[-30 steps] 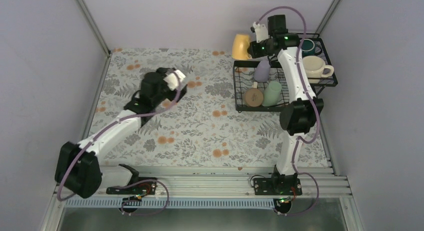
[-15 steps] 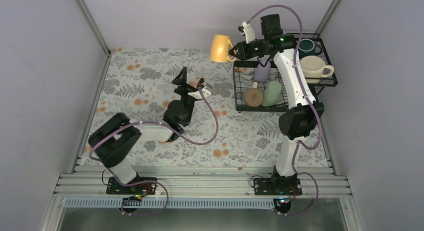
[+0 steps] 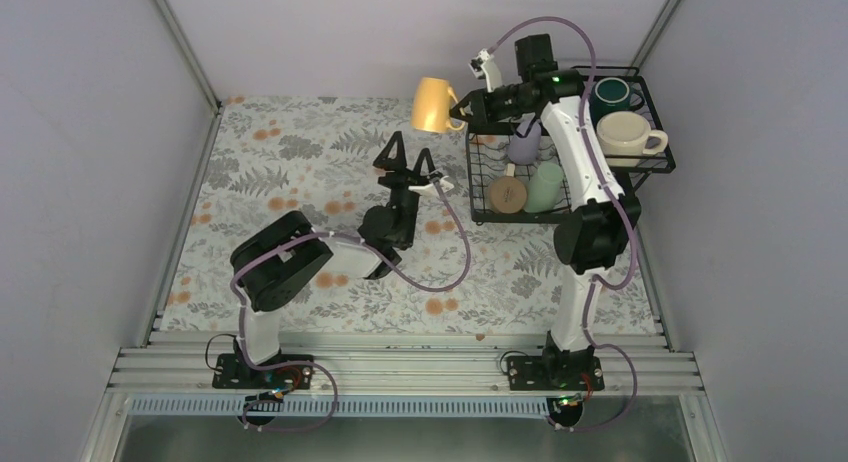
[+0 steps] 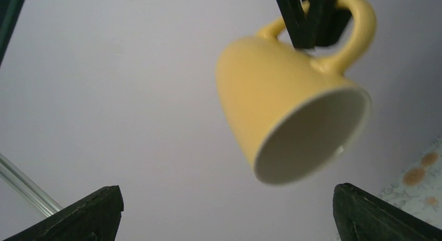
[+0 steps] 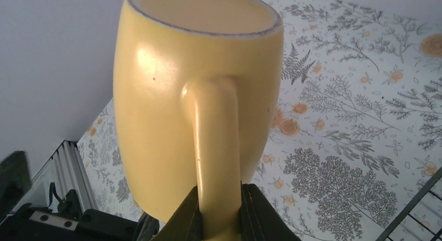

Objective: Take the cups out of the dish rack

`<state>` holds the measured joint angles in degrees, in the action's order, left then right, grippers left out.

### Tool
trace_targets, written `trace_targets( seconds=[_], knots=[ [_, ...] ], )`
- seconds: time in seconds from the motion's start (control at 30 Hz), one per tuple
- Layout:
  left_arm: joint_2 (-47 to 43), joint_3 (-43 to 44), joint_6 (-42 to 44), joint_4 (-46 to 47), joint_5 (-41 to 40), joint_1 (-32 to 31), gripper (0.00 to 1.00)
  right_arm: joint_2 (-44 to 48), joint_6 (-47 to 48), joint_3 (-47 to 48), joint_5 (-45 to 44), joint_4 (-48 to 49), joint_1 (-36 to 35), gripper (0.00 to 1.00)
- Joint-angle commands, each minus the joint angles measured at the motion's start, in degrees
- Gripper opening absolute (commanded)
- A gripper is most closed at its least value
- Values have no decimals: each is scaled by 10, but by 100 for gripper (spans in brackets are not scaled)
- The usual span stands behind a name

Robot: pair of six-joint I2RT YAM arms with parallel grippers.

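Observation:
My right gripper point(image 3: 462, 110) is shut on the handle of the yellow mug point(image 3: 434, 104) and holds it in the air left of the black wire dish rack point(image 3: 478, 172). The mug fills the right wrist view point(image 5: 177, 95), handle clamped between the fingers point(image 5: 258, 209). My left gripper point(image 3: 410, 154) is open, pointing up below the mug; in the left wrist view the mug point(image 4: 271, 100) hangs above its spread fingertips point(image 4: 88, 212). In the rack sit a lavender tumbler point(image 3: 524, 142), a mint-green tumbler point(image 3: 545, 185), a cream mug point(image 3: 627, 134) and a dark green mug point(image 3: 612, 94).
A round tan-bottomed item point(image 3: 507, 195) lies in the rack beside the mint tumbler. The floral table mat point(image 3: 300, 152) stretches left of the rack. Grey walls close in on the back and both sides.
My left arm has swung from the left of the mat toward the centre and turned its open gripper upward. My right gripper has carried the yellow mug out leftward from the rack.

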<state>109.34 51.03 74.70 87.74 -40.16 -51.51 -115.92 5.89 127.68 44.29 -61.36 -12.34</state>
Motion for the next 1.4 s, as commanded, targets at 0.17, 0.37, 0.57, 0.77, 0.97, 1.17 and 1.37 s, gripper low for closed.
trace_targets(
  seconds=[0.17, 0.37, 0.57, 0.77, 0.97, 1.17, 1.37],
  knots=[
    [45, 70, 34, 172, 11, -1, 100, -6, 11, 9, 76, 6, 0, 3],
    [74, 85, 34, 172, 28, 15, 100, 16, 25, -10, 111, -7, -1, 3],
    [83, 105, 47, 172, 49, 22, 100, 41, 38, -46, 106, -12, -4, 3],
    [85, 129, 55, 172, 59, 37, 91, 33, 60, -44, 112, -46, -4, 3],
    [80, 132, 55, 172, 67, 39, 49, 33, 60, -45, 111, -47, -5, 3],
    [78, 132, 56, 172, 65, 38, 21, 30, 59, -44, 110, -46, -6, 3],
    [75, 133, 59, 172, 61, 38, 2, 28, 57, -45, 109, -44, -6, 6]
  ],
)
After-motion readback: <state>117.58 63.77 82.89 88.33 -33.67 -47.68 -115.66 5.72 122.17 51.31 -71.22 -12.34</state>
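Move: The yellow mug, held up by its handle in the right gripper with its mouth facing back and down, has its middle some 7 cm ahead of the open left gripper, 4 cm to its right and slightly above. From the right gripper the mug's body is about 5 cm left and 1 cm ahead. In the rack, roughly 24 cm lower, the purple cup stands 13 cm right of the right gripper and 2 cm back, the pink cup 10 cm right and 12 cm back. Bring the left gripper about 4 cm forward and 2 cm each to the right and up, one finger into the yellow mug's mouth and the other outside its upper left wall, then close from wide open to nearly shut, pinching that wall. Keep the right gripper shut on the handle and bring the mug some 4 cm back and 3 cm down, tilting that wrist about 15 degrees. ##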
